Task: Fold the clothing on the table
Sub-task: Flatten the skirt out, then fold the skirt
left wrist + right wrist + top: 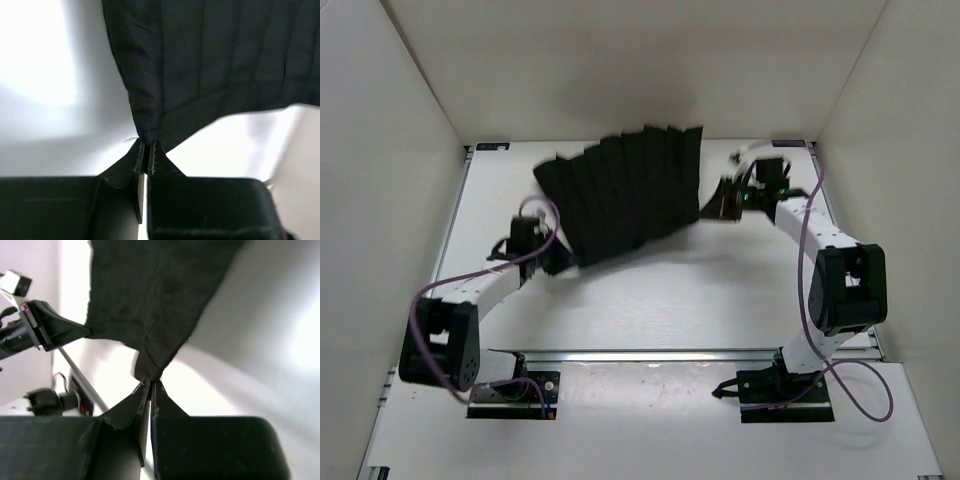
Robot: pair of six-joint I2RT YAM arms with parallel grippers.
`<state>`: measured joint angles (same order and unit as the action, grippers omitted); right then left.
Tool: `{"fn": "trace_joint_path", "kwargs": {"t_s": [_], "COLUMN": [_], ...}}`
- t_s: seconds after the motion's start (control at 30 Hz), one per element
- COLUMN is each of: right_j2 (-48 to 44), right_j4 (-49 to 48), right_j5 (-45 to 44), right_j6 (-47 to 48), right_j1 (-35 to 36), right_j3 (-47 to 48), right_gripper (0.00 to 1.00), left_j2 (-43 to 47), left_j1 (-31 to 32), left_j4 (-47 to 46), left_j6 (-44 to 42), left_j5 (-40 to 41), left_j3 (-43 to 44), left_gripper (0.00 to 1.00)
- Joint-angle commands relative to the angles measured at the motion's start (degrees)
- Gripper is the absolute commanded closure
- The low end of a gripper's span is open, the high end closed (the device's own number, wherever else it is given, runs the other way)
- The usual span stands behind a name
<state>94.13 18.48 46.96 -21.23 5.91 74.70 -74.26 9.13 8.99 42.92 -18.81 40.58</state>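
The clothing point(625, 192), a black pleated fan-shaped garment, hangs stretched between my two grippers above the white table point(650, 300). My left gripper point(553, 262) is shut on its lower left corner; in the left wrist view the fabric point(200, 65) pinches into the gripper point(148, 144). My right gripper point(712, 208) is shut on the right corner, and the right wrist view shows the cloth point(155, 295) bunched into the gripper point(150, 382).
White walls enclose the table on the left, back and right. A metal rail point(670, 355) runs across the near side by the arm bases. The left arm point(30, 325) shows at the left of the right wrist view.
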Motion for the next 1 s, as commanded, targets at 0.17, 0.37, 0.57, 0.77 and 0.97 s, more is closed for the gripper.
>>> {"fn": "trace_joint_path", "kwargs": {"t_s": [0.17,0.37,0.57,0.77,0.97], "right_j2": [-13.7,-24.9,-33.1,-45.6,-58.4], "right_j4": [0.7,4.5,10.7,19.8,33.4], "right_j5": [-12.8,-12.1,-9.3,-10.0,-10.6], "right_j6": [-5.9,-8.9,-7.3,-5.7,-5.0], "right_j1": [3.9,2.2,2.3,2.7,3.0], "right_j3": [-27.9,-37.7,-40.2,-40.7,-34.4], "right_gripper": [1.00,1.00,1.00,1.00,1.00], "left_j2": [10.1,23.8,33.3,45.5,50.9], "left_j1": [5.0,5.6,9.1,9.2,7.9], "left_j4": [4.1,10.9,18.8,31.0,41.7], "left_j6": [-1.3,0.1,1.6,1.6,1.1], "left_j5": [2.5,5.4,5.6,5.1,2.8], "left_j3": [-13.0,-19.3,-20.3,-16.6,-5.9], "left_gripper": [1.00,1.00,1.00,1.00,1.00]}}
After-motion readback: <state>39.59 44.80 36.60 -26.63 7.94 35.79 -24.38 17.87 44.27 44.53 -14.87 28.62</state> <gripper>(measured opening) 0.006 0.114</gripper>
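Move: From the left hand, the bare near table lies about 18 cm back, 17 to the right and 10 below; the metal rail is 9 cm nearer the bases than that and 3 cm farther right. The held skirt's billowed middle is some 16 cm ahead, 12 right and 4 above. From the right hand, the near table is about 25 cm back, 13 left and 21 below, the rail 34 back and 10 left, and the skirt's middle 9 ahead, 18 left and 7 below. Keep both grippers shut on the skirt's near corners and sweep them back towards the bases and the near table, fast and downward at first. Draw the left back about 17 cm, dipping nearly 9 and coming up again. Take the right back some 24 cm, dropping about 14 before rising 7, its fingers tipping down 25 degrees, then easing partly up. ##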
